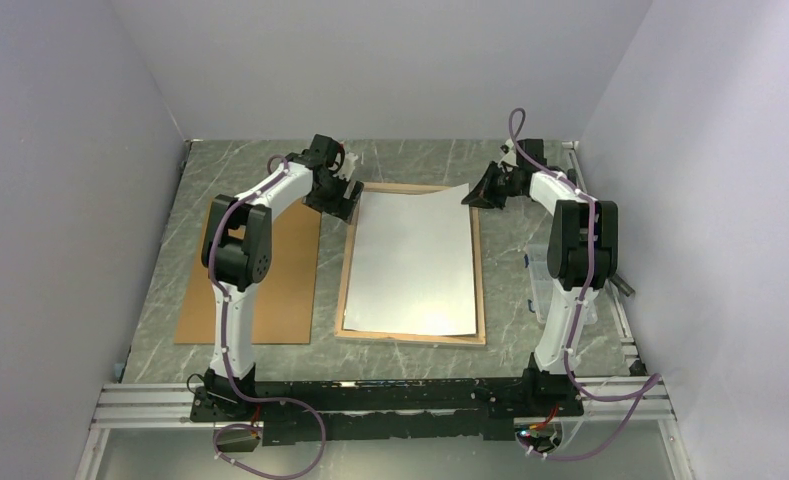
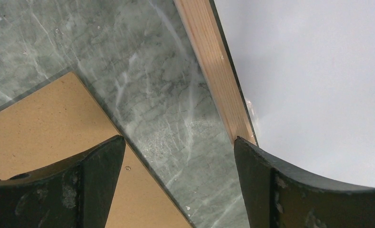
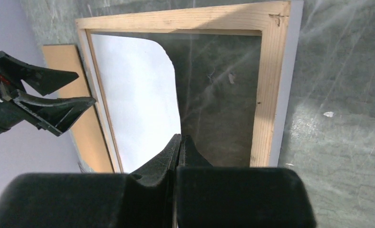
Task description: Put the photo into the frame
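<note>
The frame (image 1: 410, 338) lies with its pale wood back up in the middle of the table. On it lies the photo (image 1: 415, 260), its plain white back upward. My right gripper (image 1: 473, 195) is shut on the photo's far right corner and holds that corner curled up off the frame. In the right wrist view the photo (image 3: 138, 99) bends away from the frame (image 3: 271, 85) above the shut gripper (image 3: 180, 137). My left gripper (image 1: 348, 200) hangs open over the frame's far left corner. Between its fingers (image 2: 178, 138) there is bare table and the edge of the brown backing board, with the frame rail (image 2: 214, 61) and photo (image 2: 309, 85) to the right.
A brown backing board (image 1: 260, 270) lies flat left of the frame, its corner under my left gripper (image 2: 43, 123). A clear plastic container (image 1: 540, 285) stands by the right arm. Grey walls enclose the table on three sides.
</note>
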`<move>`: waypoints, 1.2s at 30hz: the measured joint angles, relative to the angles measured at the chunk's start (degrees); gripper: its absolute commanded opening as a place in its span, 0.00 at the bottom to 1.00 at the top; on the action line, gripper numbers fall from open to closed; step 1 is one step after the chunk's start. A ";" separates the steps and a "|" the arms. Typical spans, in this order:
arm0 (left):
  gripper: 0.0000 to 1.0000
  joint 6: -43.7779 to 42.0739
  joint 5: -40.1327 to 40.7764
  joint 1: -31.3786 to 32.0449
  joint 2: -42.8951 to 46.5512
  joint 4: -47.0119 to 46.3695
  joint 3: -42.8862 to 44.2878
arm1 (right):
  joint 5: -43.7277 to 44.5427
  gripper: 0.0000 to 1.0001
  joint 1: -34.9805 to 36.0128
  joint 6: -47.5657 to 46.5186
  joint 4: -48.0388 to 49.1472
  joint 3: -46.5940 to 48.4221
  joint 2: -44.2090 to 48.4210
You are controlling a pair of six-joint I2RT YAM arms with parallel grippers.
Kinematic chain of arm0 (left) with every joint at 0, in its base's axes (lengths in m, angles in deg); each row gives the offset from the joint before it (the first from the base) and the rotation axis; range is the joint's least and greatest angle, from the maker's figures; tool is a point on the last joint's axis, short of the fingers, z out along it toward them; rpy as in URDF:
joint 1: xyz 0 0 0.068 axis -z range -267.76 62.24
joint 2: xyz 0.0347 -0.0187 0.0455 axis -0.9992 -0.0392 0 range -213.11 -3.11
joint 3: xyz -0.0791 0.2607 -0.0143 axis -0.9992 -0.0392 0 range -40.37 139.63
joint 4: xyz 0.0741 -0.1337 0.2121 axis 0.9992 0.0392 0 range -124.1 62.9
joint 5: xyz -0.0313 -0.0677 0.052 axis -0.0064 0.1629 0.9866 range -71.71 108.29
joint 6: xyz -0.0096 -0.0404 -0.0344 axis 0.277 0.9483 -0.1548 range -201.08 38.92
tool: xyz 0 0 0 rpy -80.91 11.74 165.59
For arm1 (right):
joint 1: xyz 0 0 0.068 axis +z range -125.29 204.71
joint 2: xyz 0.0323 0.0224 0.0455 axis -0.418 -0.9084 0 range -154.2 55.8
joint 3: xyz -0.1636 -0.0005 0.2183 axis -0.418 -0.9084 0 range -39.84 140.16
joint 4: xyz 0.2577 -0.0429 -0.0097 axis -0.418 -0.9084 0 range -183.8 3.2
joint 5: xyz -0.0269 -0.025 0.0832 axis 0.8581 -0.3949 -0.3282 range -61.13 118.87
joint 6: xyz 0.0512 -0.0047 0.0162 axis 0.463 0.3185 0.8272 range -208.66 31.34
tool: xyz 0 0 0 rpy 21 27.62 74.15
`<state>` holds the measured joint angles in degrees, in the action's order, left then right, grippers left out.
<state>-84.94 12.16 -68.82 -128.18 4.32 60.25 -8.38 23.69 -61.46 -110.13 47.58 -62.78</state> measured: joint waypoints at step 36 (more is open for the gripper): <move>0.94 -1.01 -0.46 -10.14 9.09 8.44 -0.74 | 21.18 0.98 6.21 -0.74 -2.16 -2.03 6.05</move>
<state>-85.94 11.70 -78.96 -119.09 12.75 59.50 12.80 29.90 -62.21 -112.30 45.55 -56.73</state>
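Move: My right hand still pinches the raised far right corner of the photo. The frame's far right corner lies about 5 cm ahead of it, 3 cm to its right and 7 cm below; the far left corner is some 23 cm left and also 5 cm ahead. From my empty left hand the frame's middle is roughly 14 cm back, 13 cm right and 4 cm lower, while the backing board's far right corner sits about 7 cm left and 2 cm ahead. My right hand stays over the frame's far right corner, dips barely a centimetre and comes back, then spreads its fingers from shut to nearly wide and lets go of the photo, rolling its left side down some 15 degrees. My left hand, empty and open, lifts away from the frame about 6 cm, then swings about 9 cm left over the backing board. ##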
